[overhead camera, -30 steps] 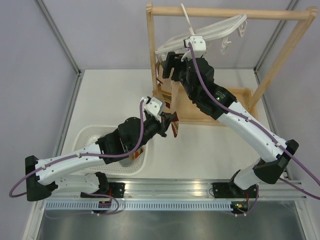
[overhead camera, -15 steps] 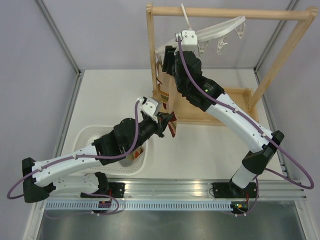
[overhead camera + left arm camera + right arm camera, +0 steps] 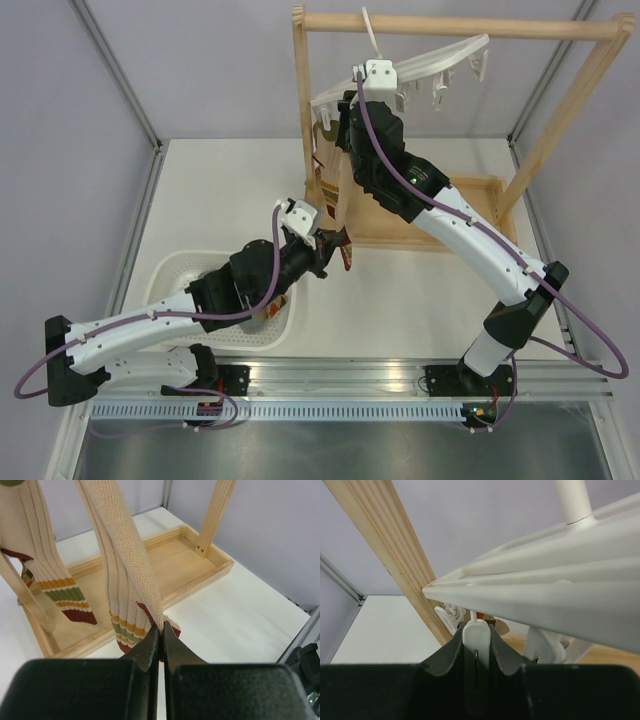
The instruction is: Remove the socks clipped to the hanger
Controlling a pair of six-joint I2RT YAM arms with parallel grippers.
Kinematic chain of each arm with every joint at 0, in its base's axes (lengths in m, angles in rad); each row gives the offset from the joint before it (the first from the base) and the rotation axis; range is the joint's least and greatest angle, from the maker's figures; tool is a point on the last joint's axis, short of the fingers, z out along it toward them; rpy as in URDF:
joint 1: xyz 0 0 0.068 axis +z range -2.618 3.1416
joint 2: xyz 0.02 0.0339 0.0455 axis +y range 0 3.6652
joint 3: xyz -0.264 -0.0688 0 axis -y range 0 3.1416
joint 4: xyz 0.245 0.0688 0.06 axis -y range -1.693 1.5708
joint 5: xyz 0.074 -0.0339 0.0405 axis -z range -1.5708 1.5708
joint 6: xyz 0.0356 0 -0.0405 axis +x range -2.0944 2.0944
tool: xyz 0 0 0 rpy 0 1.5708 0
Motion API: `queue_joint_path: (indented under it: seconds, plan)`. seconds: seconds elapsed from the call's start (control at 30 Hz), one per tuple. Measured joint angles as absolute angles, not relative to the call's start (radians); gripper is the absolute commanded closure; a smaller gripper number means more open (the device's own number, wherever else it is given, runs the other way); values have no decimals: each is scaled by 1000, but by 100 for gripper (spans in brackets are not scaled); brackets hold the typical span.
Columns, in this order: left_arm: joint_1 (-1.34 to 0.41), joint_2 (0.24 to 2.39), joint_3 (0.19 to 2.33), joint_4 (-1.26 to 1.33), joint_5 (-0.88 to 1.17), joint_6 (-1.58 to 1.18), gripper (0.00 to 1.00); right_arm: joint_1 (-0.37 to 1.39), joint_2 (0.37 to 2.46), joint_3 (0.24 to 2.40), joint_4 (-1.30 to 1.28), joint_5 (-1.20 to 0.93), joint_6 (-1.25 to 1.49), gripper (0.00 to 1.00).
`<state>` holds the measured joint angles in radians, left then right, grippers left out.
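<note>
A cream sock point(image 3: 127, 570) with olive, orange and red stripes hangs from the white hanger point(image 3: 430, 62). My left gripper point(image 3: 161, 630) is shut on its lower end, just in front of the wooden tray point(image 3: 200, 572). In the top view that gripper point(image 3: 337, 243) sits below the hanging socks point(image 3: 335, 190). A second striped sock point(image 3: 42, 565) hangs to the left. My right gripper point(image 3: 476, 629) is up under the hanger frame point(image 3: 560, 580), shut on a dangling white clip point(image 3: 476, 650). Seen from above, the right gripper point(image 3: 338, 115) is at the hanger's left end.
The hanger hooks over the light wooden rack point(image 3: 450, 25), whose post point(image 3: 395, 545) stands just left of the right gripper. A white perforated basket point(image 3: 185, 275) lies under the left arm. More white clips point(image 3: 440, 92) dangle further right along the frame.
My right gripper shifted toward the hanger's left end and closed on the clip. The left gripper, still shut on the sock, barely moved.
</note>
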<state>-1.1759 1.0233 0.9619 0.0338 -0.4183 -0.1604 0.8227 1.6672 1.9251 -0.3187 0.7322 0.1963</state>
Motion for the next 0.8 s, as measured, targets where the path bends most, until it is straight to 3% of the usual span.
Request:
queue_joint_path:
  seconds: [0.13, 0.17, 0.2, 0.3, 0.33, 0.7, 0.77, 0.8]
  plan:
    - [-1176, 1010, 915, 32, -439, -161, 98, 823, 1667, 1927, -324, 732, 196, 95]
    - [-1176, 1003, 901, 32, -447, -161, 98, 822, 1667, 1927, -324, 731, 196, 85]
    - [-1176, 997, 889, 32, -454, -162, 98, 822, 1667, 1927, -326, 729, 197, 60]
    - [-1176, 983, 871, 31, -469, -162, 98, 815, 1667, 1927, -324, 709, 204, 36]
    - [-1176, 978, 868, 31, -470, -162, 98, 813, 1667, 1927, -323, 702, 207, 34]
    - [-1176, 939, 866, 28, -470, -163, 98, 778, 1633, 1887, -302, 607, 224, 30]
    - [-1176, 939, 866, 24, -470, -163, 98, 769, 1614, 1869, -289, 597, 229, 32]
    - [-1176, 939, 866, 23, -470, -163, 98, 766, 1605, 1862, -284, 595, 232, 38]
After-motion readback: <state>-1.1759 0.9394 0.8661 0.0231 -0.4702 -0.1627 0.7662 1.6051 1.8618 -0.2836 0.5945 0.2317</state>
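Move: Between the right fingers sits the pinched sock clip, right at the hand point, with the hanger rail roughly 4 cm above. The next clip along stands about 4 cm left and 3 cm ahead, and the wooden post some 8 cm left and 4 cm ahead. From the left hand, which holds the lower part of the sock, the white basket lies about 29 cm left, level fore and aft and roughly 30 cm below; the pinched clip is some 17 cm ahead, straight in line and about 10 cm above. Tugging the gripped sock, the left hand goes down about 3 cm, then eases left some 2.5 cm while recovering about 1 cm of height, its fingers shut throughout. The right hand first keeps squeezing the clip nearly in place, then opens its fingers wide and lets go of it, turning about 5 degrees counter-clockwise and finally starting to draw off slightly right and up. ##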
